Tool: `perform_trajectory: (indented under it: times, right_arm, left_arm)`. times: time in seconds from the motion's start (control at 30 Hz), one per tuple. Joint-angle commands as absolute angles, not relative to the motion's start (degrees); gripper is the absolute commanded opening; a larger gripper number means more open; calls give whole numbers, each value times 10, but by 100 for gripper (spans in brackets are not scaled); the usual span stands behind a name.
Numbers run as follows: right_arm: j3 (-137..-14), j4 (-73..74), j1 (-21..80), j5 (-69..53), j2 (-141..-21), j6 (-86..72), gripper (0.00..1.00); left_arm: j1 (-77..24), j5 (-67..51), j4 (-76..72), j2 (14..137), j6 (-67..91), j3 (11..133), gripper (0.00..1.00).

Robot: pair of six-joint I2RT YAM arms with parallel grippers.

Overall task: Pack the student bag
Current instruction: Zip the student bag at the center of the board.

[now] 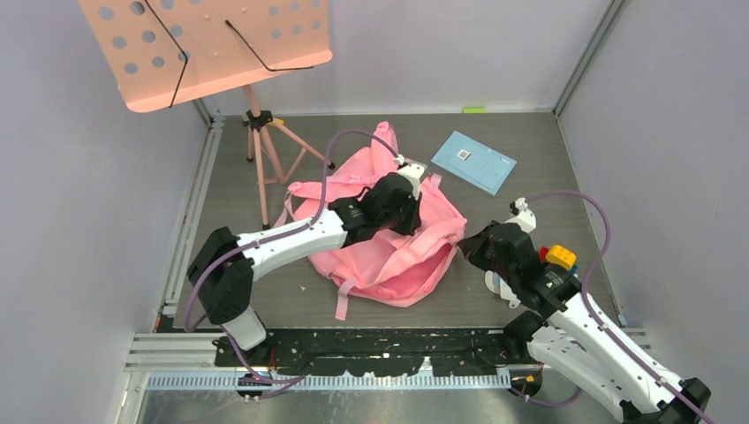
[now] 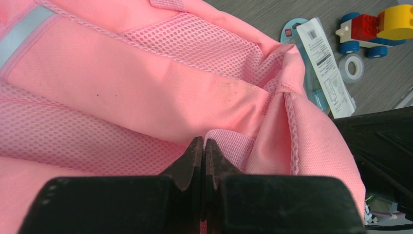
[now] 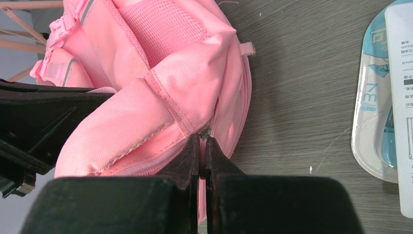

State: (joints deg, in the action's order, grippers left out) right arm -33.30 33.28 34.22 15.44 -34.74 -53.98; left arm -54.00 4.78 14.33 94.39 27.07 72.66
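Note:
The student bag point(image 1: 389, 256) is a large pink fabric backpack lying in the middle of the table. My left gripper point(image 1: 413, 196) is over its upper part. In the left wrist view its jaws point(image 2: 203, 142) are shut on a pale pink fold of the bag point(image 2: 146, 87) beside the mesh panel. My right gripper point(image 1: 462, 249) is at the bag's right edge. In the right wrist view it point(image 3: 203, 136) is shut on the zipper pull at the seam of the bag point(image 3: 185, 73).
A blue book point(image 1: 473, 162) lies behind the bag on the right. A salmon music stand point(image 1: 212, 44) on a tripod stands at the back left. Right of the bag lie a brick toy car point(image 2: 372, 27), a tape roll point(image 2: 351, 67) and a blister pack point(image 3: 382, 97).

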Motion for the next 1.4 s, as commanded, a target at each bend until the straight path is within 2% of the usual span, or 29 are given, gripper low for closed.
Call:
perform_trajectory:
  times: [0.0, 0.13, 0.2, 0.4, 0.53, 0.7, 1.03, 1.13, 1.37]
  right_arm:
    - [-345, 314, 373, 177, -353, -582, 0]
    - [-377, 385, 375, 264, -340, -559, 0]
    - [-387, 411, 375, 299, -327, -549, 1]
    - [-383, 449, 375, 335, -301, -545, 0]
    - [-373, 446, 375, 332, -299, -554, 0]
    - [-365, 434, 375, 329, -304, -558, 1]
    - [-364, 419, 375, 324, -322, -554, 0]
    - [-362, 414, 375, 323, -323, -556, 1]
    - [-359, 411, 375, 321, -322, -558, 0]
  left_arm:
    - [-541, 84, 128, 958, 245, 719, 0]
    - [-571, 76, 129, 952, 189, 710, 0]
    - [-592, 69, 137, 947, 155, 705, 8]
    - [-621, 83, 201, 934, 168, 749, 47]
    - [-627, 85, 208, 923, 231, 770, 63]
    - [-655, 103, 198, 921, 256, 785, 73]
    - [-690, 116, 166, 905, 275, 791, 85]
    - [-698, 133, 162, 907, 270, 786, 94]
    - [-715, 175, 214, 944, 262, 805, 99]
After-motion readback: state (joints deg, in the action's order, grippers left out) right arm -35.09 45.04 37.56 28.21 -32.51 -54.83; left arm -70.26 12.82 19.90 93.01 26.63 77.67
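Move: The zip slider is already pinched in the right fingertips at the bag's right side; the webbing loop, still in the left hand's grip, is about 9 cm left of it and 3 cm farther out. From the right hand, the white packet lies some 12 cm right, 5 cm back and 13 cm below. From the left hand, the slider is about 9 cm right and 3 cm back, the bag's near right corner roughly 12 cm back, 5 cm right and 10 cm below. The zip slider stays pinched as the right hand draws it about 4 cm to the right and slightly back, tilting some 10 degrees, then holds nearly still. The webbing loop is let go by the left hand, which backs off about 10 cm towards the bag's near right corner and partly right, opening wide and lifting about 3 cm late on. ##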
